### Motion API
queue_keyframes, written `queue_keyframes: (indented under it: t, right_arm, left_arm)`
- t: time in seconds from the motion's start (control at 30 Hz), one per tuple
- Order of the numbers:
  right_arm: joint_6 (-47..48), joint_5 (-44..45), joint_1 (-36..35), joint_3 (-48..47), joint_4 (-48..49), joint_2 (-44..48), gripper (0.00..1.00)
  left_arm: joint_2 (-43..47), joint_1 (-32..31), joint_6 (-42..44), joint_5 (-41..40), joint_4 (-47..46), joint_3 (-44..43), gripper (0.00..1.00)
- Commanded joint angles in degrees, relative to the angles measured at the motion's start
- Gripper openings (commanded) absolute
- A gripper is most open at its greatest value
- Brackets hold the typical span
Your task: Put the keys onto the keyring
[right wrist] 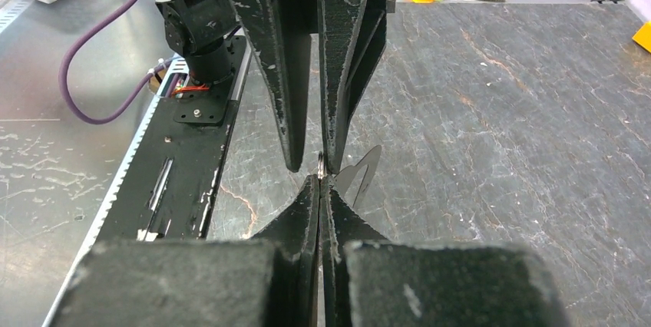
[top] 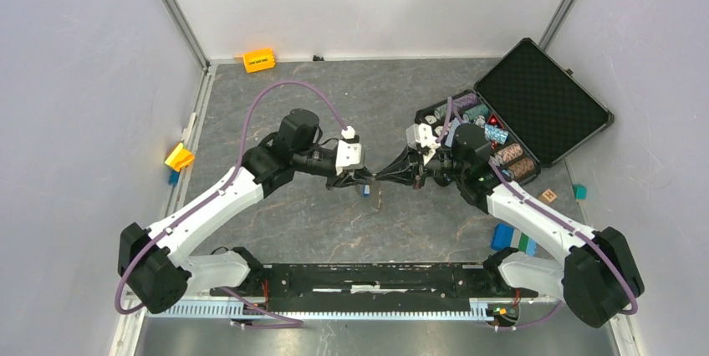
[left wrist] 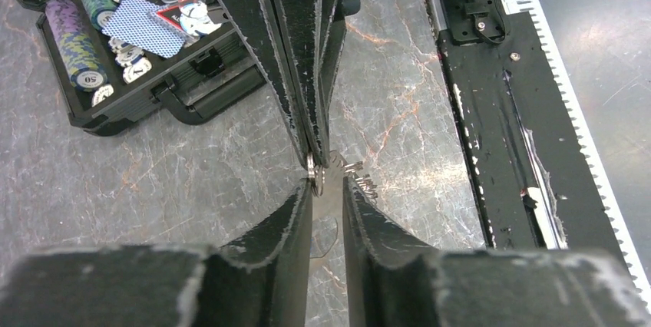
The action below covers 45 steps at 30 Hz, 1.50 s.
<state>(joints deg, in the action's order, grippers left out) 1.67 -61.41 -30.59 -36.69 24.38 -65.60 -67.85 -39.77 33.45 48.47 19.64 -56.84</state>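
Note:
At mid-table my two grippers meet tip to tip. My right gripper [top: 387, 175] [right wrist: 320, 180] is shut on the small metal keyring [right wrist: 320, 161] [left wrist: 315, 177], which stands edge-on at its fingertips. Toothed silver keys [left wrist: 358, 176] hang from the ring, beside one left fingertip. My left gripper [top: 373, 176] [left wrist: 328, 186] faces the right one with its jaws a narrow gap apart, straddling the ring. The ring rests against one inner pad, and the table shows through the gap. In the top view something thin [top: 380, 198] dangles below the tips.
An open black case [top: 543, 97] of poker chips and cards [left wrist: 138, 24] lies at the right rear. Loose blocks sit at the edges: orange [top: 258, 60], yellow [top: 179, 156], blue and green [top: 512, 239]. The black base rail [top: 376, 277] runs along the near edge.

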Motion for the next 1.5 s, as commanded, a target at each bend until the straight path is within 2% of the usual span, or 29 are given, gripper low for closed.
queue_keyframes:
  t: [0.0, 0.1, 0.3, 0.43, 0.63, 0.7, 0.77, 0.83, 0.93, 1.0, 1.13, 1.47]
  right_arm:
    - [1.9, 1.3, 0.1, -0.8, 0.5, 1.9, 0.0]
    - [2.3, 1.5, 0.1, -0.7, 0.2, 2.0, 0.0]
    - [2.6, 1.9, 0.1, -0.5, -0.2, 1.8, 0.0]
    - [2.6, 2.5, 0.1, -0.4, -0.3, 2.2, 0.0]
    - [4.4, 5.9, 0.1, -0.1, -2.5, 3.6, 0.0]
    - [4.8, 7.3, 0.1, -0.1, -2.9, 4.0, 0.0]
    - [5.0, 8.6, 0.1, -0.3, -3.5, 4.1, 0.07]
    - [5.4, 9.9, 0.2, -0.7, -4.5, 4.0, 0.23]
    - [6.4, 10.9, 0.5, -0.6, -5.6, 4.7, 0.41]
    - [7.0, 11.8, 0.7, -0.6, -6.1, 5.4, 0.5]
    - [7.3, 12.9, 0.9, -0.2, -6.2, 5.6, 0.56]
    - [6.9, 15.5, 0.9, -1.1, -5.8, 1.0, 0.59]
  left_arm:
    - [-0.7, 0.2, 3.6, 2.8, 1.5, -3.3, 0.24]
    - [-1.2, 0.2, 3.2, 2.5, 1.6, -4.0, 0.16]
    - [-3.2, 0.1, 1.2, 1.9, 1.6, -5.6, 0.1]
    - [-4.2, 0.1, -0.2, 1.3, 0.6, -5.7, 0.02]
    - [-2.0, 0.1, -12.2, -9.1, -13.1, -0.5, 0.02]
    - [-1.3, 0.1, -15.7, -11.9, -15.2, 0.3, 0.02]
    - [-1.0, 0.1, -18.7, -13.2, -16.3, 0.3, 0.02]
    - [-0.8, 0.1, -20.5, -14.2, -17.2, 0.5, 0.02]
    - [-0.1, 0.1, -21.5, -16.5, -18.2, 1.3, 0.02]
    - [0.0, 0.1, -21.4, -18.4, -17.3, 1.1, 0.02]
    - [0.8, 0.1, -21.2, -20.2, -15.3, 0.7, 0.02]
    - [1.5, 0.1, -25.2, -16.0, -16.3, 1.0, 0.02]
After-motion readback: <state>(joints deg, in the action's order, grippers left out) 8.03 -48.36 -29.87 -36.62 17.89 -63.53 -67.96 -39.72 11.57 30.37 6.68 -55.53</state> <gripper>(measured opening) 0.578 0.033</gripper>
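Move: The left hand's part-open fingertips are already around the keyring, which the shut right fingers still hold: its top lies level with the left hand and about 1 cm to its right. Its bunch hangs roughly 10 cm below and 2 cm back. The blue tag lies on the table some 3 cm ahead, 2 cm left and 20 cm below. From the right hand, the keyring is at its fingertips, about 1 cm left. Barely shifting at first, the left hand closes its part-open fingers and pinches the keyring at the right fingertips. Both hands then travel forward, and on the way the right fingers open and let go. The left goes about 6 cm in all, rising a little towards the end and turning some 25 degrees counter-clockwise; the right goes nearly 4 cm, edging right and turning slightly clockwise. ##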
